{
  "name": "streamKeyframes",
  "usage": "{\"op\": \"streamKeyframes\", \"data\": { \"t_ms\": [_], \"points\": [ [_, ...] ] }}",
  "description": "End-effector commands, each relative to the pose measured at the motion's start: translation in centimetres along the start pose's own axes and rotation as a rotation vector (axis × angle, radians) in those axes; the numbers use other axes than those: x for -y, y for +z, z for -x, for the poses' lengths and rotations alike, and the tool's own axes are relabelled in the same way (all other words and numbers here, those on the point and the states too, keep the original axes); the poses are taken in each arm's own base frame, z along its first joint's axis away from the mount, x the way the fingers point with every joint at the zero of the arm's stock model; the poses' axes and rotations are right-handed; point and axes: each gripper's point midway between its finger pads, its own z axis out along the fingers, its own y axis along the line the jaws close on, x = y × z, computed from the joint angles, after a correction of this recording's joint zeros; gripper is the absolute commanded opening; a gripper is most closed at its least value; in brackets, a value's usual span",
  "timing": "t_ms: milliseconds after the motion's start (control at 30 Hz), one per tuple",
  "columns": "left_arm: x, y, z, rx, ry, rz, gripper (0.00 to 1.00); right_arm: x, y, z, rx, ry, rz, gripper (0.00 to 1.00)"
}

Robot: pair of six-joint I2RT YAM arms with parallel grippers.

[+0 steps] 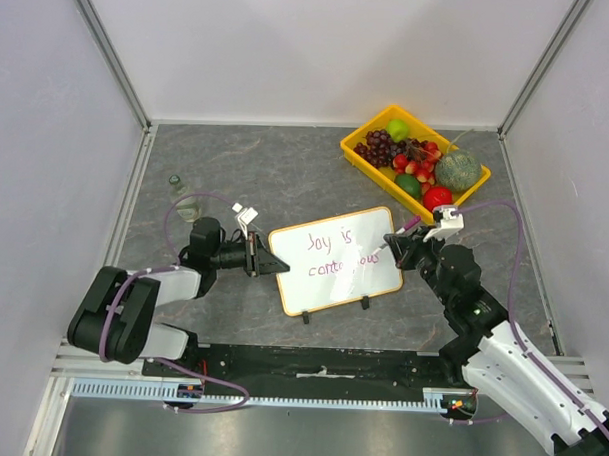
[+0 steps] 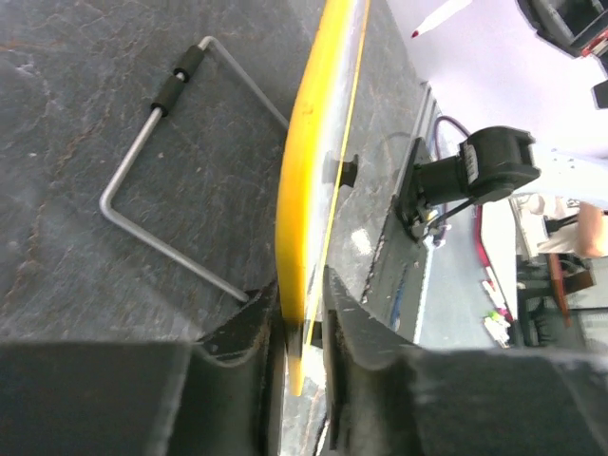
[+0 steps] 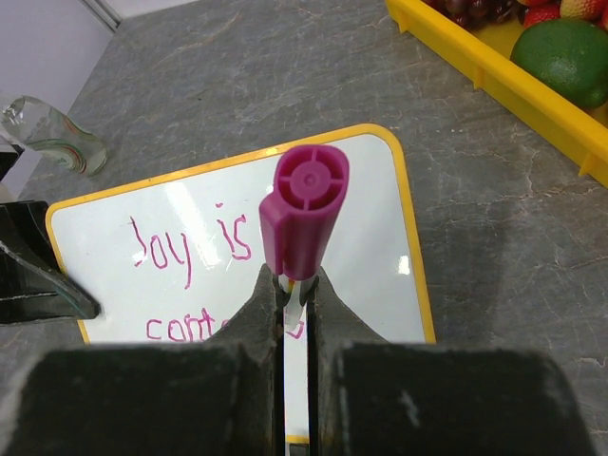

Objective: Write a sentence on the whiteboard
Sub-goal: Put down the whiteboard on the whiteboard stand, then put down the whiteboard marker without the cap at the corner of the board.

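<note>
The whiteboard [image 1: 335,285] stands tilted on its black feet in the middle of the table, its yellow edge [image 2: 302,171] seen end-on in the left wrist view. The sentence [image 1: 334,251], "Joy is" over "contagious", is in pinkish-red marker [image 3: 190,249]. My left gripper [image 1: 266,259] straddles the board's left edge [image 2: 304,318], jaws parted a little, with a slim gap on one side. My right gripper [image 1: 395,247] is shut on a magenta marker [image 3: 304,204] at the board's right end, over the last letters. The marker's tip is visible in the left wrist view.
A yellow tray [image 1: 359,153] of fruit sits at the back right [image 3: 494,81]. A small glass bottle [image 1: 185,197] stands at the left, behind my left arm. The board's wire stand [image 2: 142,199] rests on the table behind it. Walls close in on three sides.
</note>
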Motion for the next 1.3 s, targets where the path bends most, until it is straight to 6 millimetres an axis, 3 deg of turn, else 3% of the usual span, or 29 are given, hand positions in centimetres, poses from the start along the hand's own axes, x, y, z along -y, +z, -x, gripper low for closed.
{"op": "streamKeyframes", "data": {
  "t_ms": [0,67,200,333,567,867,1100,1267],
  "points": [
    [-0.4,-0.5,0.6,0.046,0.058,0.067,0.36,-0.9,-0.5,0.3,-0.013,0.014,0.039,0.00],
    [-0.2,-0.8,0.8,0.071,0.087,0.084,0.58,-0.8,-0.7,-0.1,-0.031,0.013,0.039,0.00],
    [0.4,-1.9,2.0,0.148,0.153,0.140,0.89,-1.0,-1.4,-0.3,-0.057,0.013,0.048,0.00],
    [1.0,-2.9,2.7,0.228,0.179,0.186,0.91,-1.0,-2.2,-1.4,-0.111,0.034,0.053,0.00],
    [1.6,-5.4,4.6,0.393,0.156,0.316,0.93,-1.5,-4.8,-5.6,-0.268,0.176,0.093,0.00],
    [7.4,-7.9,9.9,0.495,0.153,0.347,0.95,-0.8,-7.8,-12.3,-0.488,0.375,0.064,0.00],
    [10.5,-9.0,12.7,0.529,0.150,0.345,0.96,0.4,-9.0,-14.5,-0.534,0.428,0.005,0.00],
    [11.2,-9.5,13.6,0.560,0.154,0.355,0.96,1.1,-9.4,-15.8,-0.567,0.439,-0.028,0.02]
  ]
}}
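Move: The left hand's fingers are around the left edge of the whiteboard, whose middle lies about 13 cm to its right, 2 cm ahead and about level. The stand's left foot is some 9 cm back and 5 cm right, 8 cm below. For the right hand, holding the marker above the board's right part, bare tabletop lies 14 cm back, 1 cm right, 18 cm below. From that hand, the board's middle is 12 cm left, 1 cm back, 9 cm below, and the stand's right foot 5 cm left, 9 cm back, 17 cm down. The left fingers spread wide and let go of the whiteboard's left edge; that hand slips off leftward, then climbs steeply, about 18 cm in all, swinging counter-clockwise to point more forward. Meanwhile the right hand, still gripping the marker clear of the board, draws back and then also down, some 12 cm each way, towards the tabletop by the board's near right corner, tipping its fingers down. ##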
